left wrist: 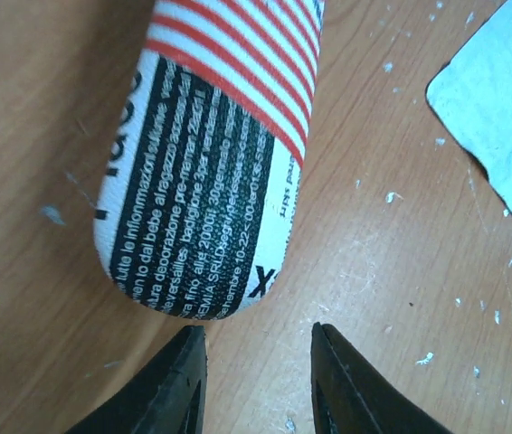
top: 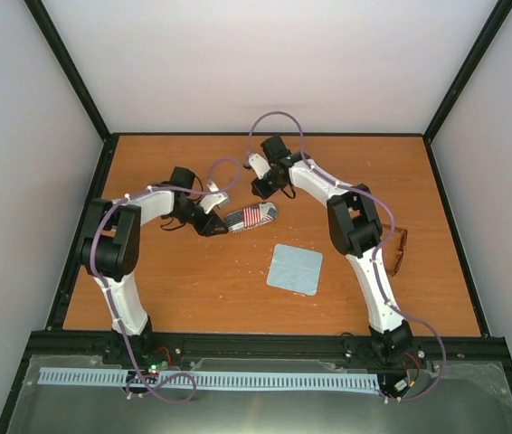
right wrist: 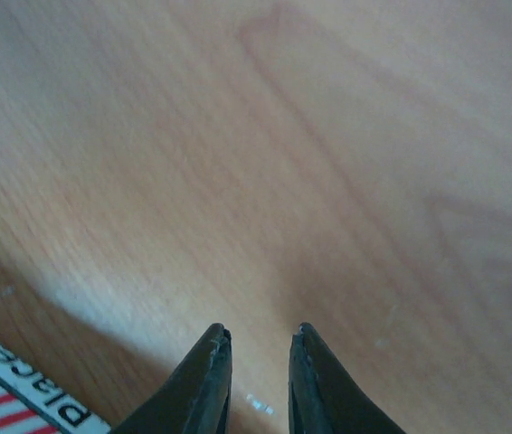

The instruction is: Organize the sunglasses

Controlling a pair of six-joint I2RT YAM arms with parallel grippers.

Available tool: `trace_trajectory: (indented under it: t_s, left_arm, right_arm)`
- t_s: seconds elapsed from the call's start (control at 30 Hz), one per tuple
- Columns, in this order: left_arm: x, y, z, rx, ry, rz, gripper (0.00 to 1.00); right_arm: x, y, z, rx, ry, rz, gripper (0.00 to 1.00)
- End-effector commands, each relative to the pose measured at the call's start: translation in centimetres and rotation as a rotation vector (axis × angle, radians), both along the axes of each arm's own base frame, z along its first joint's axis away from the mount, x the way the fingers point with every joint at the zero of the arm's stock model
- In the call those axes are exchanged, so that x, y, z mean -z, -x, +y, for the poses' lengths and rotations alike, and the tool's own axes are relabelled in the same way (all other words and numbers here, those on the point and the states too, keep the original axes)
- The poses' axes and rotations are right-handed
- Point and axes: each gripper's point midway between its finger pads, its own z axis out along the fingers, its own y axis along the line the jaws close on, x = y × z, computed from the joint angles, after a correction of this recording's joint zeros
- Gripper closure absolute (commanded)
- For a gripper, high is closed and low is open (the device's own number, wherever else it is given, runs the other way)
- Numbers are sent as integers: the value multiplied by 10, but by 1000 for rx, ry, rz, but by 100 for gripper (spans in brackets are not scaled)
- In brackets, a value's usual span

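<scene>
The sunglasses [top: 400, 250], thin and dark brown, lie on the table at the right, partly behind my right arm. The oval flag-patterned case [top: 251, 217] lies closed near the middle. My left gripper [top: 214, 225] is open and empty just left of the case's end; in the left wrist view the case [left wrist: 211, 154] lies right ahead of the gripper [left wrist: 258, 339], apart from it. My right gripper [top: 263, 188] is open and empty just behind the case; its wrist view shows the gripper [right wrist: 260, 336] over bare wood, with a corner of the case [right wrist: 21, 407] at bottom left.
A light blue square cloth [top: 294, 268] lies flat in front of the case, also at the upper right of the left wrist view [left wrist: 500, 108]. A black frame [top: 455, 226] borders the wooden table, with walls behind and beside it.
</scene>
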Motion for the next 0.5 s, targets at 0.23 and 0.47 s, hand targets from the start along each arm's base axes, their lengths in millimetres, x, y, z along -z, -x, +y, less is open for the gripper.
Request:
trace_trajectory:
  t_s: [0.23, 0.47]
  left_arm:
    - [18, -27, -6, 12, -14, -21, 64]
    - [11, -47, -10, 12, -7, -61, 64]
  right_arm:
    - [21, 50, -18, -1, 30, 143, 79]
    - [-3, 57, -30, 58, 25, 100, 42]
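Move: The sunglasses case lies between my hands, its near-left end just off my left fingertips. Its middle is about 9 cm right and 4 cm ahead of my left hand, and some 7 cm back and 3 cm left of my right hand, roughly 3 cm below both. The blue cloth is about 16 cm back and 13 cm right of the case's middle. I turn the case between my hands. My right hand sinks beside its far side, then draws back about 5 cm and a little right, pushing its right-hand end towards my base with nearly closed fingers that open partway at the end; my left hand drops about 3 cm at the case's left end, then nudges forward 3 cm, fingers partly open. ##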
